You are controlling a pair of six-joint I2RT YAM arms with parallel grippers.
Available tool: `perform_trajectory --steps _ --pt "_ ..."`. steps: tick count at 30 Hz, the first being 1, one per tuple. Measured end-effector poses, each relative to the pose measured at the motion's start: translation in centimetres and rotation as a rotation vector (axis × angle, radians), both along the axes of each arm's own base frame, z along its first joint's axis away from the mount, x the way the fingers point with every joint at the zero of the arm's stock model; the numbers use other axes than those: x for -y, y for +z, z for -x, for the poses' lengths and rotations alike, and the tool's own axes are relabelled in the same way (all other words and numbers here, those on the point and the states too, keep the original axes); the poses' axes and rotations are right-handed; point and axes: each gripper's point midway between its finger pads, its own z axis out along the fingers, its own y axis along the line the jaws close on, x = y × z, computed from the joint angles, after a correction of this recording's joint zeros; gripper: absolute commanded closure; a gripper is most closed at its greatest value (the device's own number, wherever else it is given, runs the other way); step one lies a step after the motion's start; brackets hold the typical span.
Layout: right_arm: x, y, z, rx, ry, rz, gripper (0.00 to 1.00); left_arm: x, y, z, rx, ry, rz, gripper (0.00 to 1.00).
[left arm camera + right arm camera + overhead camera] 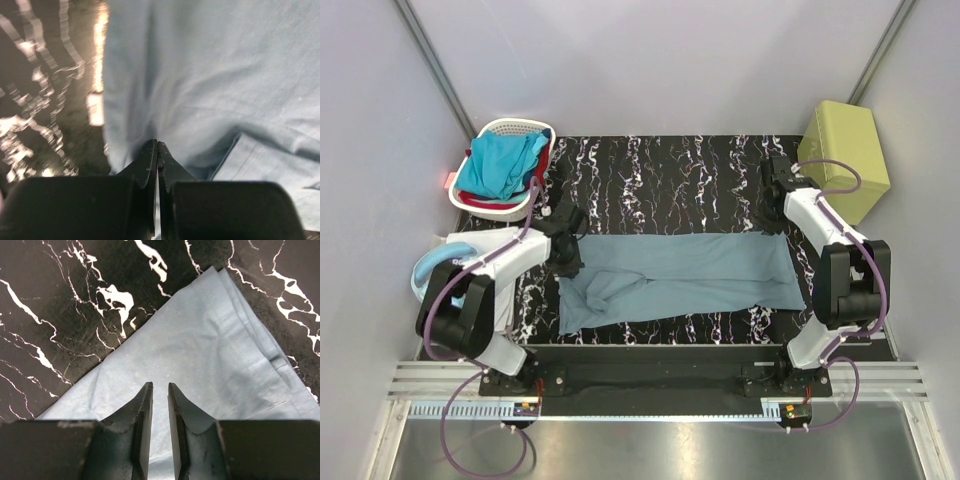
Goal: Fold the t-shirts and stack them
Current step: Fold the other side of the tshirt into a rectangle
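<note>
A grey-blue t-shirt (pixel 680 275) lies across the black marbled table (pixel 660 170), folded into a long strip. My left gripper (pixel 567 262) is at the strip's left end. In the left wrist view that gripper (pixel 157 144) is shut, its tips meeting on the cloth (pixel 210 75), which puckers toward them. My right gripper (pixel 772 222) is at the far right corner. In the right wrist view this gripper (pixel 160 386) stands a narrow gap open over the cloth (pixel 200 355), with fabric showing between the fingers. A turquoise tee (pixel 500 165) and a red tee (pixel 546 150) lie bunched in the basket.
The white laundry basket (pixel 515 124) stands at the back left corner. An olive-green box (pixel 845 160) sits at the back right, just behind the right arm. A pale blue object (pixel 425 268) lies off the table's left edge. Grey walls close in both sides.
</note>
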Motion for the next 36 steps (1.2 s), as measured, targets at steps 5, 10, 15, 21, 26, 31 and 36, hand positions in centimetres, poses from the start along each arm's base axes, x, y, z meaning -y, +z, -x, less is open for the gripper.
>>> perform_trajectory --steps 5,10,15,21,26,31,36 --pt "-0.4 -0.1 0.0 0.002 0.009 -0.001 0.74 -1.1 1.7 0.7 0.046 0.035 -0.009 0.99" --pt "-0.4 -0.1 0.0 0.002 0.010 -0.001 0.74 -2.2 0.0 2.3 -0.033 0.065 -0.043 1.00" --pt "-0.4 -0.1 0.0 0.002 0.010 -0.001 0.74 -3.4 -2.1 4.5 -0.156 0.102 -0.094 0.99" --pt "-0.5 -0.2 0.0 -0.001 0.012 -0.001 0.75 -4.4 -2.1 4.7 -0.175 0.176 -0.096 1.00" --pt "-0.9 -0.4 0.3 -0.007 0.024 -0.001 0.74 -4.7 0.3 4.2 -0.084 0.197 -0.057 0.87" --pt "-2.0 -0.5 0.3 -0.004 0.054 -0.016 0.74 -3.8 8.5 1.7 0.250 0.180 0.078 0.75" --pt "-4.6 -0.7 0.2 -0.001 0.120 -0.058 0.73 -1.8 10.5 0.1 0.314 0.121 0.166 0.74"
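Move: Just under the left hand's shut fingertips, about 2 cm down, lies the t-shirt. Its left edge runs about 3 cm to the hand's left, with its middle some 2 cm back. The far-left corner is roughly 8 cm ahead and 2 cm left, the rumpled fold about 8 cm right and 4 cm back. From the right hand, that left edge is some 40 cm left, 8 cm back and 8 cm below; the far-right corner is about 2 cm ahead and 7 cm right. Drawing about 5 cm back and 5 cm left towards the t-shirt's left edge, the left hand keeps its fingers shut, hops slightly, then sinks low against the cloth and drags it outwards. From there it comes free, rising steeply some 12 cm and swinging forward again while the fingers part to about a quarter. Late on, the right hand, slightly open, glides about 4 cm left above the shirt's far edge. ##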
